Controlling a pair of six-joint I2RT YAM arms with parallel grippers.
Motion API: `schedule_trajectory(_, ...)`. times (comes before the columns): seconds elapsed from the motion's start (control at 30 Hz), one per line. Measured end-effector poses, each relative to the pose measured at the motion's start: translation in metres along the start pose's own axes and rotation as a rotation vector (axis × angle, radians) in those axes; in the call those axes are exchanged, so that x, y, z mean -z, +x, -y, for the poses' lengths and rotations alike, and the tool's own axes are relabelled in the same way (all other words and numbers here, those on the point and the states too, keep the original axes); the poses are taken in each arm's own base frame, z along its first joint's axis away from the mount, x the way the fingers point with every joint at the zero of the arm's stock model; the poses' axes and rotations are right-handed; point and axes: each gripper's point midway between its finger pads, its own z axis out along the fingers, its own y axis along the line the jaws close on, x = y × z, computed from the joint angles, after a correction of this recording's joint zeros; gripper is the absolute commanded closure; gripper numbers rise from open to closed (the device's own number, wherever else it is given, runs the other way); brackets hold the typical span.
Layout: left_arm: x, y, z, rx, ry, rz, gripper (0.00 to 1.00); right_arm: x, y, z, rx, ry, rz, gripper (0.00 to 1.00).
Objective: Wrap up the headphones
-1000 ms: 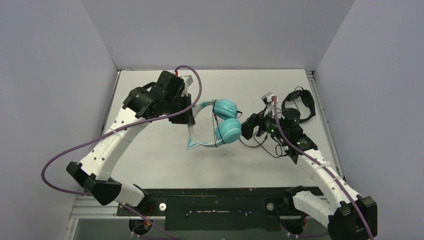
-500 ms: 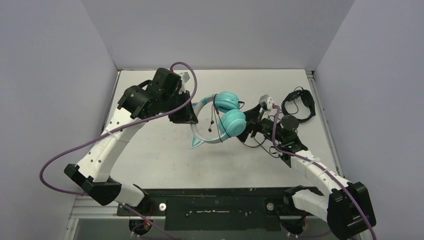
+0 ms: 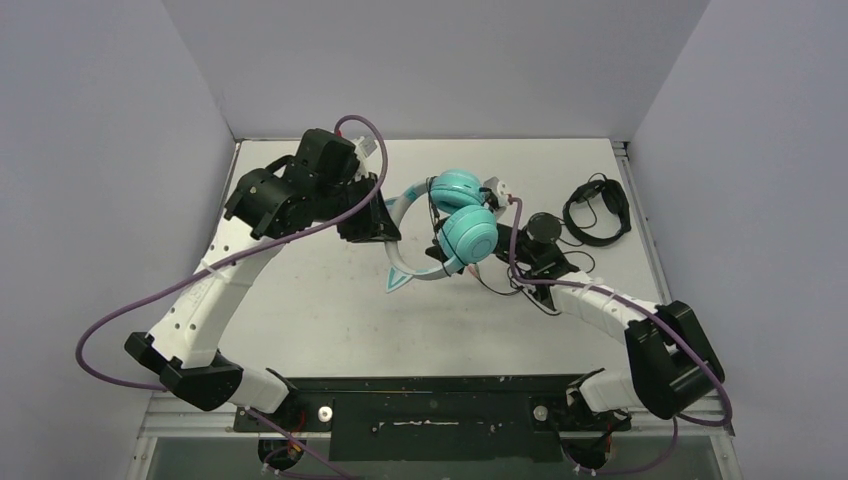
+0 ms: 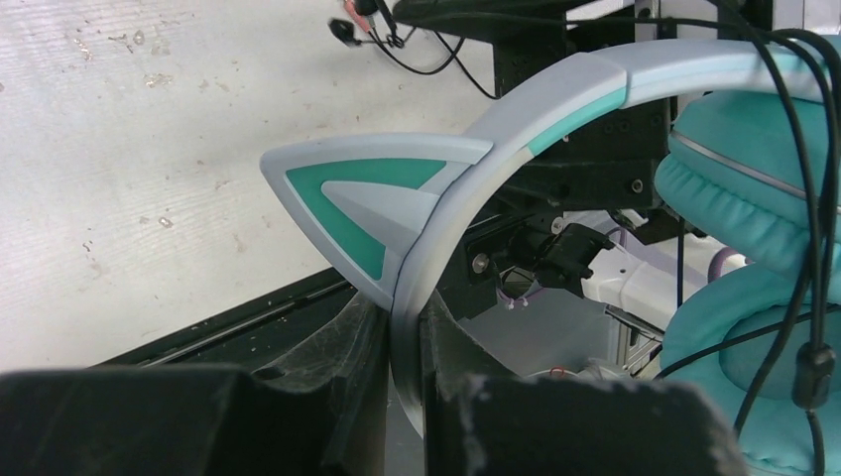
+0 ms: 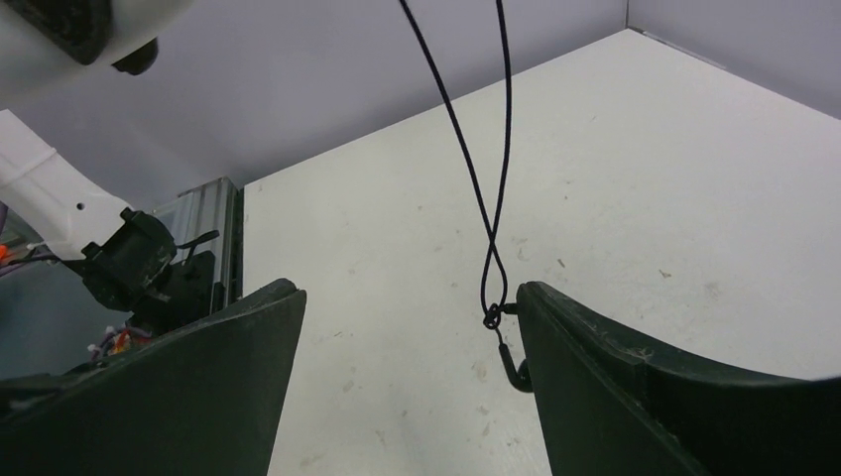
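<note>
The teal headphones [image 3: 462, 232] are held up off the table, with their two ear cups stacked and a cat-ear point [image 3: 397, 283] hanging low. My left gripper [image 3: 385, 220] is shut on the pale headband [image 4: 516, 129], which sits clamped between its fingers [image 4: 407, 342] just below a cat-ear point [image 4: 367, 198]. The ear cups [image 4: 754, 188] fill the right of the left wrist view, with the thin black cable [image 4: 808, 198] across them. My right gripper [image 3: 493, 203] is under the cups and partly hidden by them. Its jaws [image 5: 407, 297] are open. A loop of cable [image 5: 493, 198] with a knot and the plug [image 5: 511, 372] hangs against the right finger.
All-black headphones [image 3: 597, 210] with a coiled black cable lie at the back right of the table. More black cable [image 3: 520, 290] trails on the table under my right forearm. Grey walls close in the back and both sides.
My left arm has lifted the headphones and swung them to the right and toward the back. My right gripper has moved left and back, in underneath the ear cups.
</note>
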Motion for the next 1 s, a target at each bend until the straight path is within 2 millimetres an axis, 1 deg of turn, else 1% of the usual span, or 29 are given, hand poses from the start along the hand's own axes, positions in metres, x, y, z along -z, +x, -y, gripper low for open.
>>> schedule_trajectory(0.1, 0.003, -0.001, 0.003, 0.001, 0.010, 0.002, 1.00, -0.013, -0.005, 0.008, 0.014, -0.008, 0.013, 0.23)
schedule_trajectory(0.23, 0.010, -0.003, 0.007, -0.003, 0.024, 0.012, 1.00, -0.025, -0.006, 0.017, 0.022, -0.009, 0.023, 0.23)
schedule_trajectory(0.3, 0.014, -0.004, 0.010, -0.006, 0.032, 0.021, 1.00, -0.030, -0.005, 0.021, 0.020, -0.007, 0.023, 0.25)
schedule_trajectory(0.33, 0.016, -0.005, 0.011, -0.007, 0.036, 0.023, 1.00, -0.031, -0.005, 0.022, 0.021, -0.009, 0.024, 0.28)
schedule_trajectory(0.4, 0.022, -0.006, 0.015, -0.009, 0.045, 0.032, 1.00, -0.036, -0.008, 0.023, 0.029, -0.015, 0.032, 0.36)
schedule_trajectory(0.43, 0.024, -0.007, 0.016, -0.010, 0.048, 0.035, 1.00, -0.039, -0.009, 0.023, 0.032, -0.019, 0.034, 0.43)
schedule_trajectory(0.47, 0.025, -0.007, 0.017, -0.011, 0.052, 0.037, 1.00, -0.042, -0.010, 0.022, 0.036, -0.029, 0.039, 0.50)
schedule_trajectory(0.53, 0.028, -0.008, 0.018, -0.013, 0.058, 0.041, 1.00, -0.046, -0.010, 0.017, 0.037, -0.050, 0.041, 0.69)
schedule_trajectory(0.6, 0.028, -0.008, 0.018, -0.013, 0.057, 0.040, 1.00, -0.049, -0.009, 0.010, 0.036, -0.073, 0.038, 0.85)
schedule_trajectory(0.7, 0.027, -0.007, 0.018, -0.014, 0.053, 0.036, 1.00, -0.052, -0.008, 0.000, 0.018, -0.103, 0.036, 1.00)
schedule_trajectory(0.8, 0.024, -0.009, 0.016, -0.016, 0.047, 0.034, 1.00, -0.049, -0.004, -0.009, -0.002, -0.112, 0.032, 1.00)
schedule_trajectory(0.87, 0.022, -0.012, 0.014, -0.010, 0.038, 0.041, 1.00, -0.041, -0.001, -0.018, -0.020, -0.104, 0.028, 1.00)
schedule_trajectory(0.93, 0.018, -0.017, 0.010, -0.001, 0.028, 0.054, 1.00, -0.034, -0.001, -0.030, -0.027, -0.102, 0.030, 1.00)
schedule_trajectory(1.0, 0.009, -0.021, 0.003, 0.013, 0.017, 0.066, 1.00, -0.029, -0.007, -0.047, -0.026, -0.113, 0.043, 1.00)
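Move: The black earbud hanging on its crossed cord lies about 3 cm ahead of the open right fingers and 5 cm to their left, roughly level with them. Above the right hand hang the two teal ear cups, both some 9 cm up: the near one about 3 cm back and 5 cm right, the far one about 5 cm ahead and 4 cm right. From the left hand, which holds the headband, the earbud is some 5 cm ahead, 5 cm right and 9 cm below. Slide the open right gripper forward and left, about 5 cm to the left in all, beneath the ear cups to the hanging earbud. Close the fingers on the earbud while starting back, then draw it back some 5 cm more, rising slightly at the end. Keep the left gripper's hold on the headband, raising it about 3 cm, then easing forward and down about 2 cm. ##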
